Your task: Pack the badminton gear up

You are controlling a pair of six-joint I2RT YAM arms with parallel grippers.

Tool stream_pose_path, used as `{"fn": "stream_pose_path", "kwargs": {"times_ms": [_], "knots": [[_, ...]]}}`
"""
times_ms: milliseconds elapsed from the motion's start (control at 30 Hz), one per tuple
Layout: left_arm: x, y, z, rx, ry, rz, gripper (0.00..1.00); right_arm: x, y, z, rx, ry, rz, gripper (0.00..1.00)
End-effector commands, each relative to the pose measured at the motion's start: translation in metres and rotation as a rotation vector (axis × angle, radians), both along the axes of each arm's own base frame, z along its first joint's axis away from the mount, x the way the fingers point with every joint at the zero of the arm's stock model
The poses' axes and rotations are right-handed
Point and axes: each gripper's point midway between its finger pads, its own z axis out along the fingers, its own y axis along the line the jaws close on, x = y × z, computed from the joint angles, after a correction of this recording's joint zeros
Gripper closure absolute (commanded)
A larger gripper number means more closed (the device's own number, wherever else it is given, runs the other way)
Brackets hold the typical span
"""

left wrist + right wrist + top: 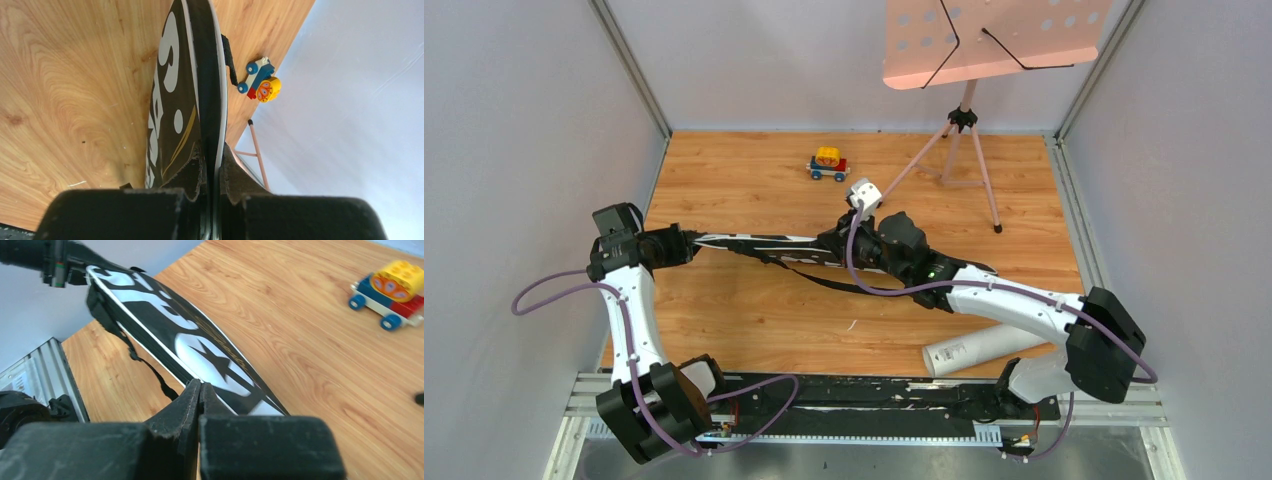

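The long black bag (759, 245) with white lettering hangs stretched between my two grippers, across the middle of the wooden table. My left gripper (688, 243) is shut on the bag's left end; in the left wrist view the bag's edge (192, 100) runs straight into the shut gripper (214, 152). My right gripper (842, 243) sits at the bag's middle. In the right wrist view its fingertips (200, 387) press together right against the bag's rim (200, 352); nothing shows between them. A thin black strap (142, 362) dangles below. The white tube (984, 345) lies near the front right, under my right arm.
A small red-yellow-blue toy car (829, 165) stands at the back, behind the bag. The pink music stand (994, 40) rises at the back right on tripod legs (984, 185). Grey walls close in both sides. A black rail (874, 395) runs along the front edge.
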Motion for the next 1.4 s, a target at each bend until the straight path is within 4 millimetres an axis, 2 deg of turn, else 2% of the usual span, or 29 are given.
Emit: {"fn": "stream_pose_path", "kwargs": {"times_ms": [0,400,600,867,1033,1167,1267,1367], "knots": [[0.003,0.003,0.014,-0.030,-0.041,0.047,1.00,0.021,-0.049,0.030,0.120,0.022,-0.166,1.00],[-0.001,0.001,0.008,-0.045,-0.019,0.054,1.00,0.046,-0.149,0.014,0.150,0.068,-0.427,1.00],[-0.001,0.003,0.005,-0.045,-0.003,0.059,1.00,0.062,-0.210,0.002,0.154,0.094,-0.620,1.00],[-0.004,0.006,0.001,-0.045,0.021,0.075,1.00,0.076,-0.304,-0.027,0.171,0.156,-0.920,1.00],[-0.005,0.008,0.002,-0.049,0.031,0.079,1.00,0.082,-0.356,-0.043,0.191,0.193,-1.068,1.00],[-0.005,0.009,0.003,-0.047,0.038,0.075,1.00,0.081,-0.402,-0.056,0.212,0.217,-1.191,1.00],[-0.007,0.012,0.002,-0.033,0.054,0.070,1.00,0.078,-0.445,-0.071,0.245,0.251,-1.307,1.00],[-0.007,0.013,0.002,-0.041,0.061,0.073,1.00,0.076,-0.470,-0.089,0.278,0.303,-1.362,1.00]]}}
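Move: The right hand, fingers shut at the bag's zip, has the bag's right end about 42 cm to its right, 4 cm ahead and 12 cm lower. The white tube lies some 45 cm right, 13 cm back; the stand's nearest foot 45 cm right, 21 cm ahead; the toy car about 38 cm straight ahead, all roughly 20 cm below. From the left hand, gripping the bag's left end, that right end is about 73 cm right, level in depth and 8 cm lower. Still pinching the zip pull, the right hand draws it along the bag's top edge towards the right end, sweeping briskly some 43 cm right while sinking about 9 cm, and turning roughly 70 degrees clockwise. It also eases forward over most of the run. The left hand keeps its grip on the bag's left end as an anchor, sagging about 2 cm. ##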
